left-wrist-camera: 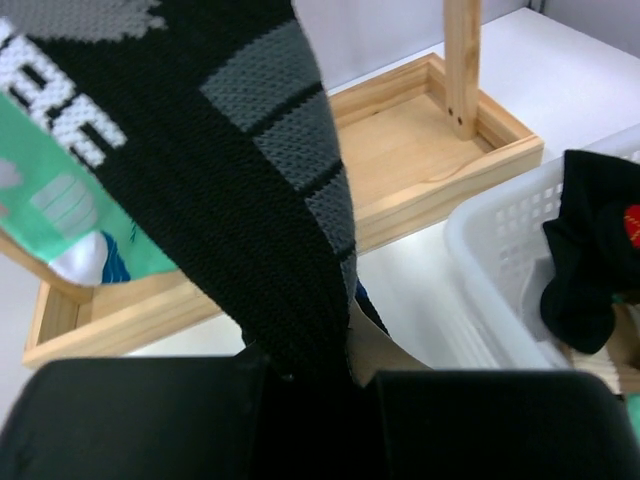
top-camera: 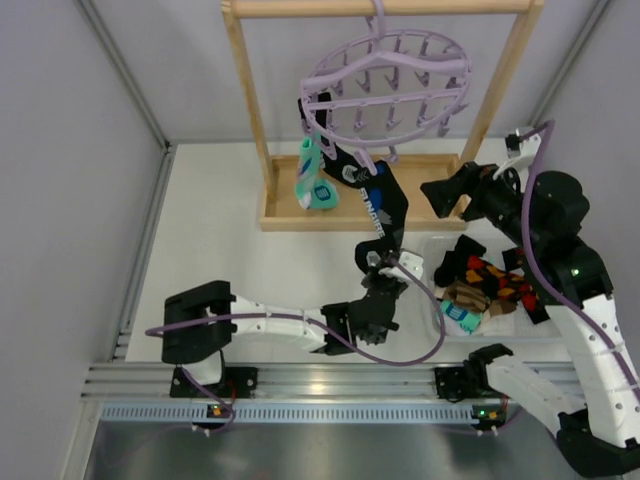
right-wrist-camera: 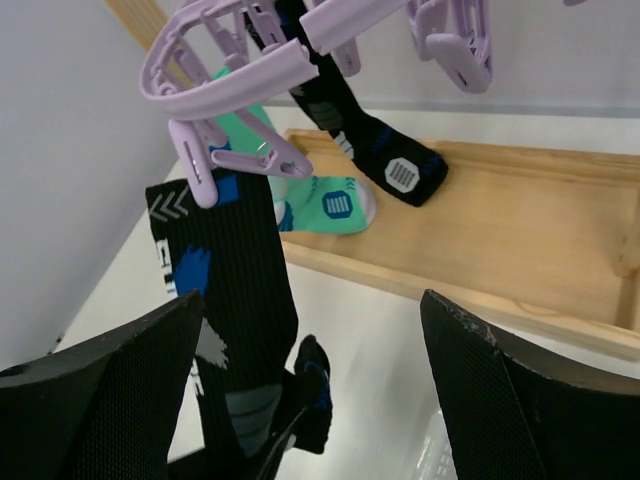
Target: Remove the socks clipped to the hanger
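The lavender hanger [top-camera: 385, 85] hangs by its hook from the wooden rack. Three socks are still clipped to it: a teal-white one [top-camera: 315, 180], a short black one [right-wrist-camera: 370, 140], and a long black sock [top-camera: 375, 205] held by a peg [right-wrist-camera: 240, 155]. My left gripper [top-camera: 378, 262] is shut on the lower end of that long black sock [left-wrist-camera: 260, 200], which stretches down from the ring. To the right of the hanger, my right gripper [top-camera: 445, 195] stands open and faces the ring [right-wrist-camera: 260, 70], with its fingers [right-wrist-camera: 530, 390] apart and holding nothing.
A white basket [left-wrist-camera: 500, 270] at the right holds several loose socks [top-camera: 485, 280], argyle and black among them. The wooden rack's tray base [left-wrist-camera: 420, 150] and upright posts [top-camera: 250, 110] stand behind the hanger. Grey walls close in on the left and back.
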`<state>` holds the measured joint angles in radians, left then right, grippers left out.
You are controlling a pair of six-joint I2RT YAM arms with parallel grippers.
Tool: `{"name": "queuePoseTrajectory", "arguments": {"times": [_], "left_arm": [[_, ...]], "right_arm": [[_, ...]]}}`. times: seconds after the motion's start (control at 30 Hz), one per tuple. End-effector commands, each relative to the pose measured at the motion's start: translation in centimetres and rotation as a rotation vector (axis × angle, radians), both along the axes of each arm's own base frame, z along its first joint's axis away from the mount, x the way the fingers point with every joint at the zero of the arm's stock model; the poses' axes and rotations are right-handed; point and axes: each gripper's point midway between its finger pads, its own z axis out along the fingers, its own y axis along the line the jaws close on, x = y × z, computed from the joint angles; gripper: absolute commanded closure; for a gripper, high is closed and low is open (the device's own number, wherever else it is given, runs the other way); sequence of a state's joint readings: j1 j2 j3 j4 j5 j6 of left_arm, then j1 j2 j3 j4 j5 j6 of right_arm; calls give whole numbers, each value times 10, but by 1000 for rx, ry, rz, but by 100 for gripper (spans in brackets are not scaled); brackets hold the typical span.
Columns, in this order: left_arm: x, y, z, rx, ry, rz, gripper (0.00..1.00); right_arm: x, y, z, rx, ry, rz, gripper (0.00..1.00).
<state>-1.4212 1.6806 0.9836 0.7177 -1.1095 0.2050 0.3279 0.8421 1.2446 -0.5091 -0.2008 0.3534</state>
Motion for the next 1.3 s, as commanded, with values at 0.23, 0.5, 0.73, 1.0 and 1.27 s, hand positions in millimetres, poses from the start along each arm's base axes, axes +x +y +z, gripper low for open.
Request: {"name": "queuePoseTrajectory", "arguments": {"times": [0.23,0.5,0.73,1.0,1.27], "left_arm": [[2,-75,13,162,-112,-129,100],[14,-82,-3,266,-133,-95,100],[18,-73,-11,316,-133,-68,100],[18,-71,-4,313,-139,-69,100],[18,-73,-1,308,-144,-76,100]], "right_arm": [[19,-8,10,-284,80,-169,21],[31,41,8,-442,71,-151,23],[51,57,22,-607,8,-253,27],[67,63,21,-746,-6,-350,33],[66,61,20,-855,-37,-440,37]]}}
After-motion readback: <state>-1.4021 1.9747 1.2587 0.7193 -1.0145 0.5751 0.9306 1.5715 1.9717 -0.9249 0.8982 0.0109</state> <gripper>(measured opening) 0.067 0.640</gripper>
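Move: The clip gripping the top of the black-and-blue sock is about 8 cm ahead of my right hand, 9 cm to its left and slightly above. The green sock hangs farther over, roughly 22 cm left, 12 cm ahead and 10 cm lower. From my left hand, already pinching that black sock's toe, the same clip is about 10 cm ahead, 5 cm left and 20 cm up; the basket's middle is some 28 cm right, 2 cm ahead and 15 cm down. With my left hand I keep the toe pinched and haul the sock about 7 cm right, sinking slightly and rolling left side up, then hold there. My right hand goes forward and swings left, about 7 cm each, towards the clip, rolling left side down some 45 degrees, turning clockwise and partly closing, so the clip comes to sit straight ahead between the still-parted fingertips. ##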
